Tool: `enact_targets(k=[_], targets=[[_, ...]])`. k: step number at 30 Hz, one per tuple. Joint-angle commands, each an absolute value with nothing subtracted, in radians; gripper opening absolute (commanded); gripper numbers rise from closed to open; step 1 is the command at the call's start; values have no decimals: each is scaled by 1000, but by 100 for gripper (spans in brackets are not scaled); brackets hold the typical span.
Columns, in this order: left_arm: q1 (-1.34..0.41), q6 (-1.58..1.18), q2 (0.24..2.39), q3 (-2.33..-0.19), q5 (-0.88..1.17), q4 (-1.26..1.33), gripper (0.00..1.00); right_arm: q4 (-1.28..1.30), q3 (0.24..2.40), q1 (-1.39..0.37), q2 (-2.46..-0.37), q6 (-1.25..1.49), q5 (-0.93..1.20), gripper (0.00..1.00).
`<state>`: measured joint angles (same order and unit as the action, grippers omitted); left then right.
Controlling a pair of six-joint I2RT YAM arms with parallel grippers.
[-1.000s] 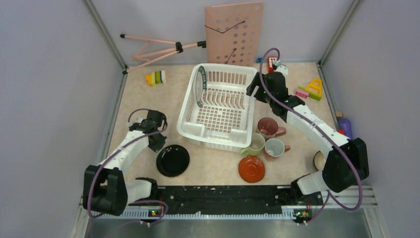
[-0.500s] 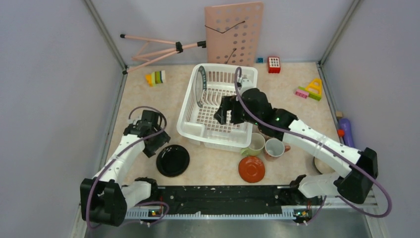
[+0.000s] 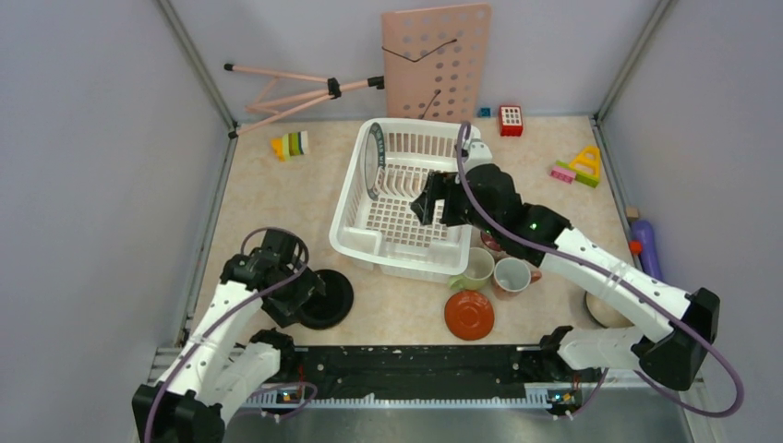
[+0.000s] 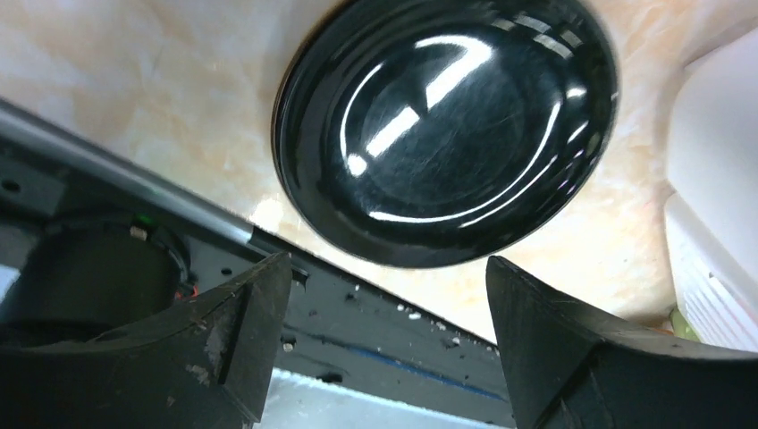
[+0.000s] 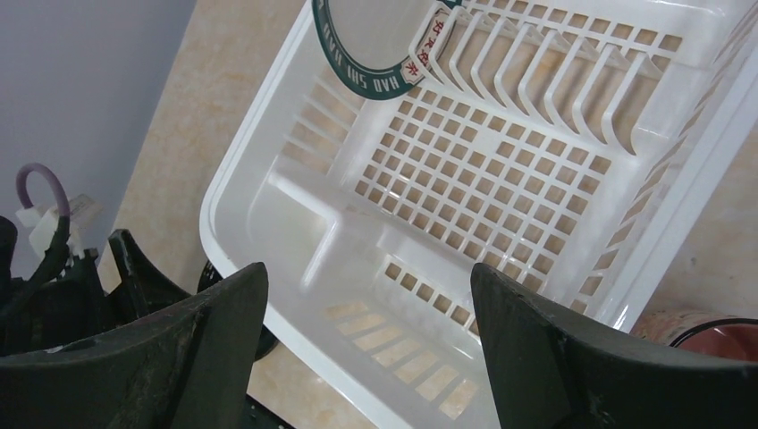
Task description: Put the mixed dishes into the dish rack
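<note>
The white dish rack (image 3: 349, 198) stands mid-table with a green-rimmed plate (image 3: 372, 164) upright at its back left. My right gripper (image 3: 434, 205) hangs open over the rack's inside, nothing between its fingers; its wrist view shows the rack floor (image 5: 501, 179) and that plate (image 5: 357, 54). A black plate (image 3: 334, 297) lies flat left of the rack. At its near-left edge my left gripper (image 3: 297, 297) is open and empty, the plate (image 4: 447, 125) just ahead of its fingertips. A pale-green mug (image 3: 477, 269), pink mug (image 3: 512, 274) and orange saucer (image 3: 469, 314) sit right of the rack. The maroon mug (image 5: 715, 335) is mostly under my right arm.
A pink perforated board (image 3: 437, 60) and a pink tripod (image 3: 295, 88) stand at the back. Toy blocks lie at the back left (image 3: 291, 145), back (image 3: 510, 120) and right (image 3: 577, 168). A bowl (image 3: 600, 309) is half hidden by my right arm. The black rail (image 3: 415, 365) runs along the near edge.
My left gripper has opened and moved toward the near edge beside the black plate. My right arm swung from the rack's back right corner to over its inside.
</note>
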<state>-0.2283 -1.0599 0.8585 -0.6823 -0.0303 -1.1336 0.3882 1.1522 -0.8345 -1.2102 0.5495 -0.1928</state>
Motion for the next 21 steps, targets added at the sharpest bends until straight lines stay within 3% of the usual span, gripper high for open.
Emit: enact_targets(k=[1, 7, 18, 21], targets=[[-286, -1194, 867, -627, 42, -1216, 85, 370, 1145, -833, -1152, 538, -229, 83], [-493, -1381, 1000, -605, 26, -1150, 86, 368, 1123, -834, -1116, 539, -251, 84], [-505, -1541, 1012, -418, -78, -822, 83, 375, 1102, -832, -1070, 516, -289, 87], [-503, -1553, 967, -394, -120, -782, 78, 376, 1105, -832, -1066, 511, -294, 87]])
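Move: The black plate lies below the open left hand, its middle about 5 cm ahead, 3 cm to the right and 7 cm down. The white dish rack stands well beyond it, centred some 30 cm ahead of the left hand and 25 cm to its right, a few centimetres lower. From the right hand, over the rack, the black plate is roughly 31 cm to the left, 10 cm back and 25 cm below. Down some 7 cm and across to the right about 5 cm, the left hand first draws back about 4 cm to the black plate's near side, then eases forward a little as it lands. Its fingers swing to nearly straight down and stay wide open; the right-hand fingertip meets the plate just inside the near rim. The open right hand drifts about 3 cm right and slightly up, still over the rack. ##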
